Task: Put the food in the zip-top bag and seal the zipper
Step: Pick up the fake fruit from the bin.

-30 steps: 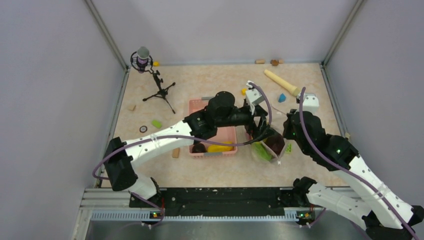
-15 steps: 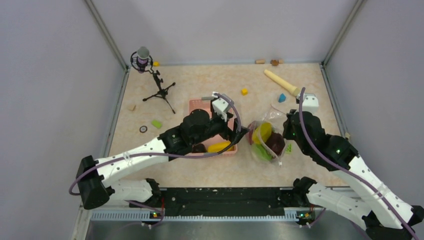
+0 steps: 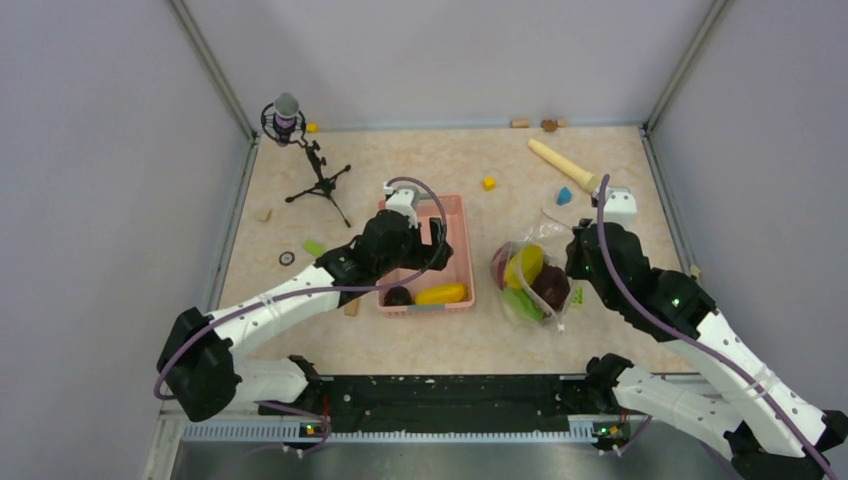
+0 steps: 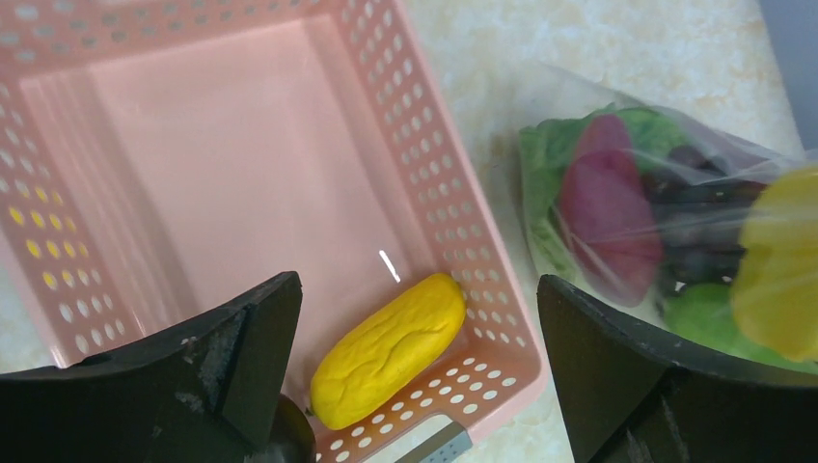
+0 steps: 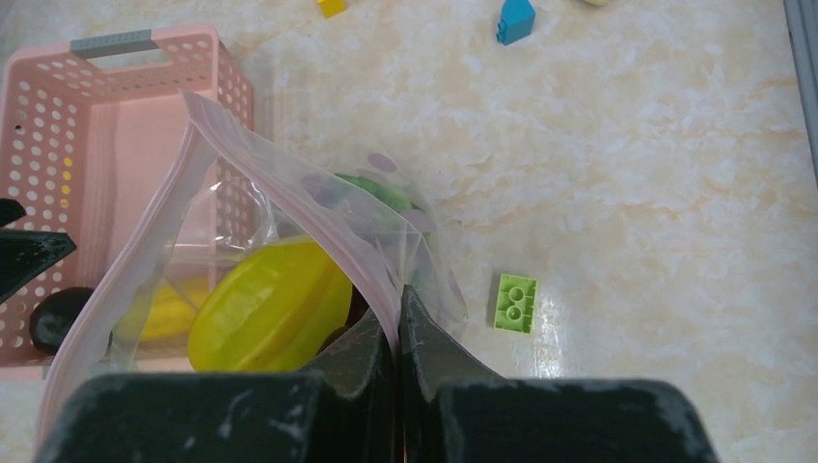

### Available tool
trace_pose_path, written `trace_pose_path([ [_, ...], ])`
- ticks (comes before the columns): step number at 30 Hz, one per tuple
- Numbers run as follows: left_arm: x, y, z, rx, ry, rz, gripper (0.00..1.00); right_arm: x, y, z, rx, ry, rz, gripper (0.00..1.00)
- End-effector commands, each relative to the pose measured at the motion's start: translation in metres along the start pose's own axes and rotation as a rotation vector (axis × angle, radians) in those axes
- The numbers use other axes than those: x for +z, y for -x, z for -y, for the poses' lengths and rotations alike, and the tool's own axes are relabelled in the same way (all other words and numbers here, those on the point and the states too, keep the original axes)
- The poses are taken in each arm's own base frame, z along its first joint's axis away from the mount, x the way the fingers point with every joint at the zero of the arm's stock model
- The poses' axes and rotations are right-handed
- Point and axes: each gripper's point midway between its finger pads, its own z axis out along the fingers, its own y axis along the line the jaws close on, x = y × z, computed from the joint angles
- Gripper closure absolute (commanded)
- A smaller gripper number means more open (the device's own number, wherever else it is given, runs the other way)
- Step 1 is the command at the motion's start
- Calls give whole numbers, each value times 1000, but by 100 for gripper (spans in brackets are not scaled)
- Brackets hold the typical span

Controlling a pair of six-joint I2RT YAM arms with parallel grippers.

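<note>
The clear zip-top bag [image 3: 530, 280] lies right of the pink basket and holds a yellow fruit [image 3: 524, 264], a magenta sweet potato [image 4: 608, 207], green lettuce [image 4: 545, 174] and dark pieces. My right gripper [image 5: 397, 301] is shut on the bag's pinkish zipper edge [image 5: 289, 198] and holds the mouth up. My left gripper [image 4: 415, 338] is open and empty above the basket [image 3: 455, 215]. A yellow fruit [image 4: 386, 349] and a dark piece [image 3: 399, 296] lie in the basket's near end.
A microphone on a tripod [image 3: 300, 150] stands at the back left. A beige rolling pin [image 3: 562, 164] lies at the back right. Small coloured blocks [image 3: 489, 183] are scattered about; a green block [image 5: 515, 303] lies just right of the bag.
My left gripper has drawn back leftwards from the bag's mouth to above the basket, leaving the yellow fruit inside the bag. The right gripper has kept its hold on the bag edge.
</note>
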Motion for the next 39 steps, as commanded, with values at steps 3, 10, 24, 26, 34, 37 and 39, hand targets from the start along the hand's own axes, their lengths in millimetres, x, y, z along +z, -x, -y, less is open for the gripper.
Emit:
trace_pose_path([
  [3,12,-39,-8,-176,7,-156,3,1,8,-6,8,21,27,98],
  [10,11,-78,-18,-145,69,-361,3,0,7,-10,9,45,21,98],
  [24,12,-107,-33,145,7,-489,3,-3,3,-24,1,135,6,96],
  [26,16,-110,-37,188,7,-503,3,-3,3,-26,-1,147,2,96],
  [34,30,-115,-44,286,11,-503,3,-3,2,-30,-7,167,-1,96],
  [37,36,-119,-35,298,-50,-506,3,-3,3,-29,-5,165,2,96],
  [39,40,-120,-34,306,-56,-505,5,-2,3,-28,-7,156,4,96],
])
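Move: Straddling nothing yet, the open left hand has the long yellow fruit about 5 cm back, 1 cm to its right and some 15 cm below, near the bin's near wall. The black fruit lies 9 cm to the left of the yellow one and level with it; the filled bag is roughly 18 cm to the left hand's right, 3 cm back and 13 cm below. From the right hand, which grips the bag's rim, the yellow fruit lies about 25 cm left, 2 cm back and 22 cm below. Sinking some 13 cm into the bin while first drawing back about 4 cm, the left hand comes down to the yellow fruit with its fingers staying wide open; they tip downward by about 20 degrees, and the hand then rolls left side up and turns clockwise. The right hand keeps its pinch on the bag and carries its rim about 2.5 cm left, turning slightly counter-clockwise. ##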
